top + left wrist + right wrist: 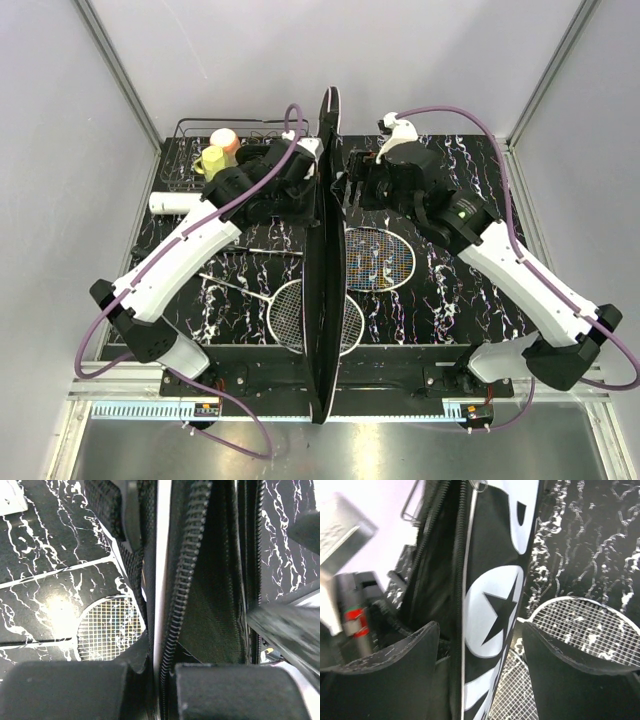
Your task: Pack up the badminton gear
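The black "SPORT" bag [325, 300] stands on edge down the middle of the table, its zip open along the top. My left gripper [308, 185] is shut on the bag's left zip edge [210, 605], as the left wrist view [160, 667] shows. My right gripper [345, 188] is open in the right wrist view [480, 630], its jaws either side of the bag's printed right flap [492, 605]. Two rackets lie flat on the table, one head [380, 258] right of the bag, the other [298, 315] partly under it. The white tube [175, 203] lies at the left. No shuttlecock shows.
A black wire basket [190, 130] with a yellow cup [212, 160] and a pink cup [226, 140] stands at the back left. Grey walls and metal posts close in the table on both sides.
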`<state>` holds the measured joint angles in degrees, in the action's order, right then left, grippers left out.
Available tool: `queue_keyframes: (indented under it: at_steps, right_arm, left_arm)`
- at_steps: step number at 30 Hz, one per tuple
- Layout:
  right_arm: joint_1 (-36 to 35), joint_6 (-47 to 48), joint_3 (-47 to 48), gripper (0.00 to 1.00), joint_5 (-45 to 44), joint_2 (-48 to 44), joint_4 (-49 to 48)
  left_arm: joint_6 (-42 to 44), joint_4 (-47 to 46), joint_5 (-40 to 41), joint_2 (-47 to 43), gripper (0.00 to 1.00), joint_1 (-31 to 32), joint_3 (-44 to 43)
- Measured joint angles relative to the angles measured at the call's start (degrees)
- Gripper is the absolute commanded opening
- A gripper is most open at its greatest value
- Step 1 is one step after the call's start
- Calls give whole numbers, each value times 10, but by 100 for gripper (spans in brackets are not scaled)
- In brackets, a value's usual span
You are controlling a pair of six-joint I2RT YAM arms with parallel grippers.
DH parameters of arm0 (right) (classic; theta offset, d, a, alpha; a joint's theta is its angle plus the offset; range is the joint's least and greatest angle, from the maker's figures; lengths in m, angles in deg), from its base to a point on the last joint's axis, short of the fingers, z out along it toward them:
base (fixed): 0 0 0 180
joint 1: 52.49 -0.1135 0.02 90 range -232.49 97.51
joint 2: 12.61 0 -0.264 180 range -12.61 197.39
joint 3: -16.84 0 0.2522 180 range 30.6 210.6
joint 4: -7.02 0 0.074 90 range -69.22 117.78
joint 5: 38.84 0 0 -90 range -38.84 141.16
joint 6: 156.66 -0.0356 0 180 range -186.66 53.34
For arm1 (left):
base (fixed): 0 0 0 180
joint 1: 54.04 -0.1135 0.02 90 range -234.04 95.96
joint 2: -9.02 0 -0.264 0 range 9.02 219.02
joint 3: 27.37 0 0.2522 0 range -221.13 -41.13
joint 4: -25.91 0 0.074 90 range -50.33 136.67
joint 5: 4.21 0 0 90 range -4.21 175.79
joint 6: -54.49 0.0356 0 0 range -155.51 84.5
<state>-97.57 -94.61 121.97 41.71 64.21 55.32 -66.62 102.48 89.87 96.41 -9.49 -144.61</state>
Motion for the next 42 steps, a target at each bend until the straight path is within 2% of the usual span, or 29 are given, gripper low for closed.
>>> queue_keyframes:
  at_steps: [7, 9, 10, 12, 13, 15, 18, 23, 24, 27, 28, 30, 31, 34, 38, 42]
  right_arm:
    - [0, 6, 4, 75, -69, 41, 19]
    - [0, 11, 8, 69, -88, 53, 21]
    - [0, 14, 10, 56, -100, 57, 24]
    - [1, 19, 11, 40, -123, 61, 31]
    - [2, 20, 11, 18, -137, 61, 36]
    - [3, 23, 5, 0, -161, 57, 41]
    - [4, 33, -28, 0, -196, 36, 42]
    - [37, 29, -97, 0, -228, -16, 73]
    - [57, 25, -108, 0, -228, -26, 84]
    - [113, 13, -148, 0, -229, -59, 114]
    - [134, 10, -163, 0, -227, -73, 125]
    - [172, 6, -188, 0, -213, -97, 147]
    - [197, 3, -200, 0, -208, -108, 159]
    - [235, 0, -224, 0, -204, -127, 178]
    - [264, -2, -248, 0, -199, -133, 200]
    - [278, -2, -255, 0, -193, -133, 208]
  left_arm:
    - [0, -3, 1, 22, 0, 32, -19]
    - [0, -3, 1, 30, 0, 38, -22]
    - [0, -3, 2, 36, 0, 42, -26]
    - [1, -3, 2, 46, 0, 48, -31]
    - [2, -3, 2, 51, 0, 50, -35]
    - [8, -5, -1, 61, 0, 54, -44]
    - [25, -15, -39, 77, 3, 53, -53]
    - [49, -32, -132, 151, 26, 44, -97]
    - [53, -42, -147, 171, 34, 42, -106]
    - [58, -77, -182, 230, 49, 37, -119]
    - [59, -85, -191, 248, 63, 35, -123]
    - [60, -94, -210, 285, 74, 35, -139]
    - [58, -99, -217, 301, 83, 35, -147]
    - [66, -101, -219, 308, 99, 34, -149]
    - [93, -118, -211, 249, 99, 19, -105]
    - [160, -119, -183, 111, 98, -36, 24]
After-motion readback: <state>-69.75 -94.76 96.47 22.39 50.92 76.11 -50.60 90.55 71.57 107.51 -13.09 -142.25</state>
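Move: The right hand, open and empty, has the racket bag's upper rim, where it will pinch, about 4 cm ahead, 2 cm to its left and 4 cm lower. From that hand the upper racket head lies some 5 cm ahead and 9 cm right, the lower one 12 cm back and 7 cm left, both about 36 cm down on the table. The left hand already holds the zipper edge; that spot of rim is roughly 7 cm ahead of it, 5 cm right and 3 cm higher. The right fingers pinch the bag's zipper rim after a short reach forward and down, as the left hand, still gripping, brings the bag a few cm right. The right hand then draws the rim well over 20 cm right, down and slightly back, turning clockwise. The left follows right and down, opens wide to let go, then turns back left and a little up. ##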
